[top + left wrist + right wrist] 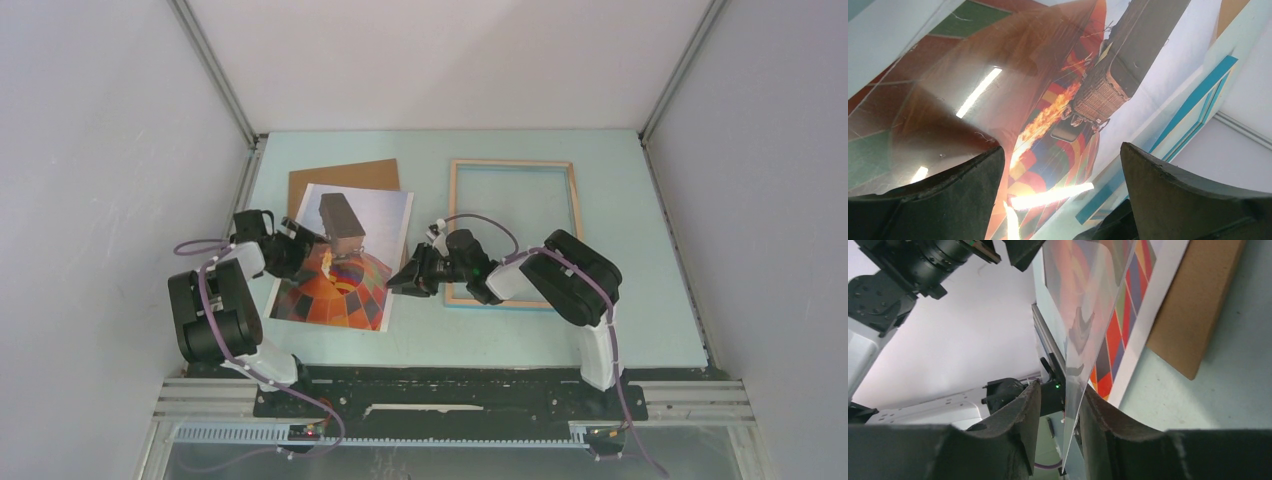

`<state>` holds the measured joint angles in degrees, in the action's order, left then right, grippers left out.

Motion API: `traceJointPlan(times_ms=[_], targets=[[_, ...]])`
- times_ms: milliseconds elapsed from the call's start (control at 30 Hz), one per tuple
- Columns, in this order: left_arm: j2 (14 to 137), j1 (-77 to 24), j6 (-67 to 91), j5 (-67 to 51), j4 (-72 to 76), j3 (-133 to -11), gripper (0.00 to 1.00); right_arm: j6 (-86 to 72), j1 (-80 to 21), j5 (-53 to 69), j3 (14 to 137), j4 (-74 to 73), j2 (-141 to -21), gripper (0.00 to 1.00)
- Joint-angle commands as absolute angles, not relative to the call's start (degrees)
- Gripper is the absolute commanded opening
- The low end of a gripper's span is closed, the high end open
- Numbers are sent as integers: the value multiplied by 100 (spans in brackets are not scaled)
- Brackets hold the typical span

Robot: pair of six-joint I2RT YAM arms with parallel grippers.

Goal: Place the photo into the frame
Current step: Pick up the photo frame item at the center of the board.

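The photo (340,262) of a hot-air balloon lies left of centre on the table, overlapping a brown backing board (345,175). A clear glossy sheet (1075,360) stands over the photo (1128,305), edge-on between my right gripper's (1060,405) jaws. One finger touches the sheet and a gap remains at the other. In the top view that gripper (397,282) is at the photo's right edge. My left gripper (316,252) hovers wide open over the photo's (1058,125) left half, holding nothing (1063,190). The frame (513,165) lies flat to the right, wood side up.
The backing board (1193,305) sticks out beyond the photo's far edge. The left arm (918,265) shows beyond the sheet in the right wrist view. Grey walls with metal rails (215,80) close in the table on three sides.
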<state>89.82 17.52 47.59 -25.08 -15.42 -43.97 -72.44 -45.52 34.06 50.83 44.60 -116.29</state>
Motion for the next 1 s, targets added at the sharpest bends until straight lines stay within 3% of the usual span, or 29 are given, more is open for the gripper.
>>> traceJointPlan(times_ms=[0,267,500,767,967], targets=[[9197,1693,4639,-2339,-1641,-4066,97,-7508,-4564,3180,5233,5154,-11604,40],[9130,1694,4652,-2470,-1582,-4034,97,-7638,-4582,2534,5952,4815,-12136,40],[8684,1696,4518,-2566,-1587,-4098,97,-7402,-4548,2328,6463,4256,-12271,24],[6644,1554,3993,-2991,-1128,-4391,99,-5402,-4268,2743,6813,1982,-11078,0],[5829,1190,3762,-3051,-994,-4480,100,-3863,-3457,3422,6762,-63,-9995,0]])
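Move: The clear sheet lies bowed over the photo, its right edge already between the right hand's half-open fingers. Its middle is about 11 cm to the left and 5 cm ahead, some 2 cm lower. The photo is right beneath; the cardboard's middle is roughly 11 cm ahead and 9 cm left, the wooden frame's about 10 cm ahead and 25 cm right. From the left hand, low over the photo, the sheet's middle lies some 5 cm right, level with it. The right fingers close fully on the clear sheet's right edge and pinch it while the hand travels forward about 6 cm, drifting slightly left; near the end the hand turns upward and rightward, rising some 5 cm. The wide-open left hand barely stirs at first, then lifts quickly about 15 cm away from the photo, its fingers tipping up and outward by some 35 degrees. ##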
